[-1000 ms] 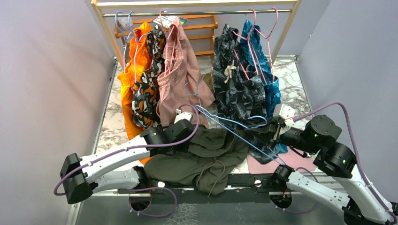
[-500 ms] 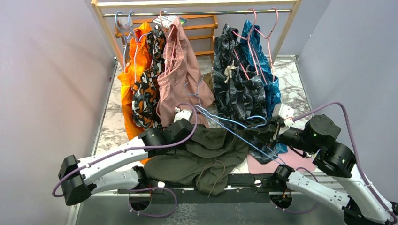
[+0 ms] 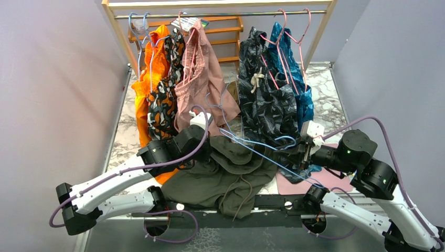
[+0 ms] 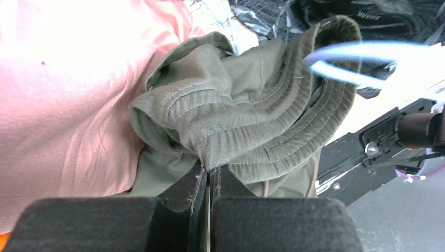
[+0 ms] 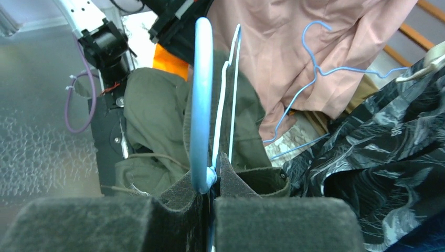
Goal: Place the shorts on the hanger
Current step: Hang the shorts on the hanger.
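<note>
The olive-green shorts (image 3: 225,176) lie bunched on the table between the two arms, drawstring hanging toward the near edge. My left gripper (image 3: 211,144) is shut on a fold of the ribbed waistband (image 4: 246,131) and holds it raised off the pile; in the left wrist view the left gripper (image 4: 210,170) has its fingers pressed together with cloth between them. The light-blue wire hanger (image 3: 262,152) stretches across above the shorts. My right gripper (image 3: 295,152) is shut on its neck. Seen from the right wrist, the right gripper (image 5: 212,170) pinches the hanger (image 5: 202,94) in front of the shorts (image 5: 152,115).
A wooden rack (image 3: 118,31) at the back carries orange shorts (image 3: 144,89), dusty-pink shorts (image 3: 202,84), dark leaf-print shorts (image 3: 262,89), a teal garment (image 3: 299,79) and pink wire hangers (image 3: 294,31). The pink shorts (image 4: 68,79) hang close to the left gripper. Grey walls close both sides.
My left gripper has shut on the shorts' waistband and lifted it up. The right gripper with the hanger barely moved.
</note>
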`<state>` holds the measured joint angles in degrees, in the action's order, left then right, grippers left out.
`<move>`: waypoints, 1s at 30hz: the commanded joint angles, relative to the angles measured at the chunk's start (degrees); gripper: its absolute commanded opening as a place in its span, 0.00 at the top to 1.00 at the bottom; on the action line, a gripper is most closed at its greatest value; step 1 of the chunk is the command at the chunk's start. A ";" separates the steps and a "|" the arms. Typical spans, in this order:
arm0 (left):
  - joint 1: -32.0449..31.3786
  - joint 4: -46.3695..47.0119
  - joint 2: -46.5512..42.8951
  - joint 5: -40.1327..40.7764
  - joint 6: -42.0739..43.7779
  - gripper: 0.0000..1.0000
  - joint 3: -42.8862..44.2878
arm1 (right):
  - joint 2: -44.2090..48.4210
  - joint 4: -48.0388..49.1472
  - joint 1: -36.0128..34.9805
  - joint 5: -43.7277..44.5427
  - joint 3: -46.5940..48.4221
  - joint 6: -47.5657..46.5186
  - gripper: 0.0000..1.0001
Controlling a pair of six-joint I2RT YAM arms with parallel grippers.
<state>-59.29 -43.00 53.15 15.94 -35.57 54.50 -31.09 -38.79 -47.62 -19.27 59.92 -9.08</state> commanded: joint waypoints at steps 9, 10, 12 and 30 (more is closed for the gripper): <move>-0.19 -0.60 1.46 -0.28 -0.96 1.00 3.79 | -0.92 -2.16 -0.16 -7.09 -1.31 -3.96 0.99; -0.21 -0.67 1.36 -0.03 -1.06 1.00 3.86 | -0.76 -2.15 -0.19 -7.57 -1.76 -4.27 0.99; -0.21 -0.69 1.32 0.40 -1.10 1.00 4.08 | -0.20 -2.36 -0.43 -7.69 -2.82 -5.09 0.99; -0.21 -0.73 1.71 2.94 -2.14 1.00 6.97 | -4.11 -6.16 -5.98 -1.89 -1.39 -10.61 0.99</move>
<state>-59.29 -44.01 54.98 16.82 -37.17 58.83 -33.95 -43.27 -51.20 -24.86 56.93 -16.99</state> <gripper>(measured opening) 0.018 0.039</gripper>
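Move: My right hand holds the blue hanger, its free end pointing left. The green shorts' waistband lies about 4 cm ahead, 10 cm left and 17 cm below, with the black shorts hanging roughly 15 cm ahead and 2 cm left of this hand, 8 cm lower. My left hand pinches the waistband's left end; from it, the held hanger's free end is about 11 cm up, 1 cm ahead and 2 cm right, and a second blue hanger some 13 cm ahead, 4 cm right, 3 cm lower. Keeping my right fingers shut on the hanger, I lower it about 5 cm, easing a little back and left, while swinging its free end down and back towards the waistband by my left hand, some 10 degrees counter-clockwise with the fingertips dipping about as much. My left hand keeps its pinch on the waistband and raises it roughly 2 cm, mostly towards the end. ##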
